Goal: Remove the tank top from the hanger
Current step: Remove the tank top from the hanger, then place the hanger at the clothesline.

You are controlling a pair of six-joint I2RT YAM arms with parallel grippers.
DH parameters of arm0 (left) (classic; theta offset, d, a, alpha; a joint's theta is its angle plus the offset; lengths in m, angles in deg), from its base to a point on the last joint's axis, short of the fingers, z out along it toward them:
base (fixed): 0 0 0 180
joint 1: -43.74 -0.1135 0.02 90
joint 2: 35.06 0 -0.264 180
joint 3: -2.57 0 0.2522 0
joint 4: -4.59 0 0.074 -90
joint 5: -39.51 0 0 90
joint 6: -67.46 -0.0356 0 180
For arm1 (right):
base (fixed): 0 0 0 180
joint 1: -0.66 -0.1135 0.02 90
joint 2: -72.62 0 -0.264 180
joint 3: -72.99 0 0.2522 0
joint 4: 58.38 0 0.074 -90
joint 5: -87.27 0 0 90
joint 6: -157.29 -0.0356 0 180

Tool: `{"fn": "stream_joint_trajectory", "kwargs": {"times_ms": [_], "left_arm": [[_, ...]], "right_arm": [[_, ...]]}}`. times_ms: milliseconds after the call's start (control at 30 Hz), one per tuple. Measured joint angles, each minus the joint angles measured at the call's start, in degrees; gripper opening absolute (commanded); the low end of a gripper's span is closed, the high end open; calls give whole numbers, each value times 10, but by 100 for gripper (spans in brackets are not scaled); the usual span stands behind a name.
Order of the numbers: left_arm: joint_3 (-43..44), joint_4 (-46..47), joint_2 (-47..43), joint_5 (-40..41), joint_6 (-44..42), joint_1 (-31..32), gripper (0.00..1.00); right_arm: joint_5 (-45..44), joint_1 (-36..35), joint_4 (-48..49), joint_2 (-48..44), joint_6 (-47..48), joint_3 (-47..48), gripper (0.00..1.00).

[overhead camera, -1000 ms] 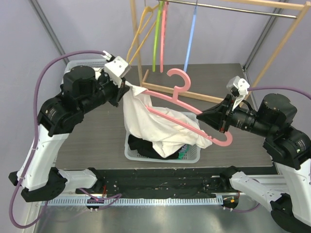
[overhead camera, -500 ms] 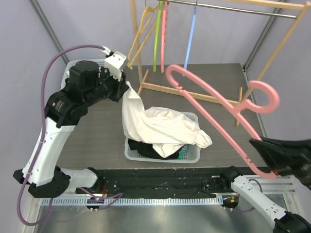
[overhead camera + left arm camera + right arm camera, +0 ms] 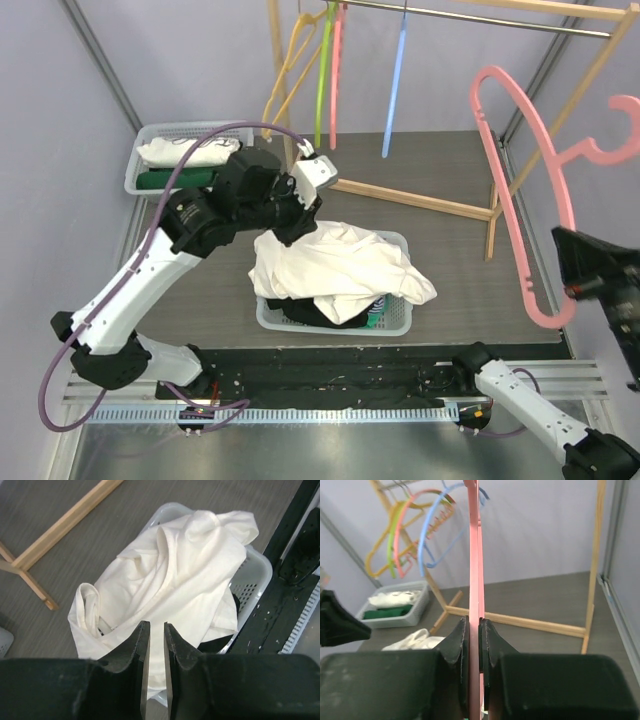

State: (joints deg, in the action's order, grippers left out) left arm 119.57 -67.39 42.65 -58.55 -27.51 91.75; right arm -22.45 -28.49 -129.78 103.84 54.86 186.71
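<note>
The white tank top (image 3: 335, 265) lies crumpled on top of the white laundry basket (image 3: 262, 312), free of the hanger. In the left wrist view the tank top (image 3: 175, 575) is spread below my left gripper (image 3: 153, 626), whose jaws stand a narrow gap apart with nothing between them. That left gripper (image 3: 293, 222) hovers just above the cloth's back left part. The bare pink hanger (image 3: 515, 190) is raised at the far right, with my right gripper (image 3: 572, 290) shut on its shoulder bar. The right wrist view shows the hanger (image 3: 475, 555) pinched in the right gripper (image 3: 474, 621).
A wooden clothes rack (image 3: 420, 200) stands behind the basket, with yellow (image 3: 285, 75), green (image 3: 322, 80), pink (image 3: 337, 70) and blue (image 3: 393, 85) hangers on its rail. A second white basket (image 3: 150, 180) with folded clothes sits at the back left. Dark clothes lie under the tank top.
My left gripper opened and let go of the tank top, which dropped onto the basket; that arm moved right over it. The right arm swung the bare hanger up and right.
</note>
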Motion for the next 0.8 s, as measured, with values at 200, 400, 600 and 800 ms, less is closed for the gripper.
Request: {"fn": "stream_joint_trajectory", "kwargs": {"times_ms": [200, 400, 600, 800], "left_arm": [[-119, 19, -5, 30, -28, -2, 93], [-251, 26, -19, 49, -48, -5, 100], [-305, 52, -36, 35, -60, -5, 100], [-363, 99, -40, 23, -75, -5, 83]], "right_arm": [[-71, 0, -18, 110, -10, -19, 1], [-92, 0, -24, 157, -11, -16, 1], [-94, 0, -19, 187, -6, 17, 1], [-80, 0, -3, 215, -2, 38, 1]]}}
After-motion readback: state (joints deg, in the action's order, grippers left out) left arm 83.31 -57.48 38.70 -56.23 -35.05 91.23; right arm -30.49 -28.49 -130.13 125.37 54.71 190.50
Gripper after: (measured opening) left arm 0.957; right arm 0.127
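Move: The cream tank top lies heaped on the basket, its middle about 2 cm ahead of the left hand, 6 cm to its right and 22 cm below. The basket's middle sits roughly beneath the heap; black cloth shows 6 cm nearer the base, directly behind the left hand. From the right hand, which holds the bare pink hanger, the rack's rail is some 27 cm ahead, 20 cm left and 25 cm higher; the tank top is 16 cm ahead and 31 cm left, 36 cm lower. Onto the tank top's left part comes the left hand, sinking nearly 20 cm with a slight drift left, rolling about 20 degrees left side up, its fingers spreading from a narrow gap to wide open; contact can't be seen. Keeping its grip on the pink hanger, the right hand swings it some 12 cm forward and a little left towards the rack, dipping and then partly rising, fingers tipping down. ##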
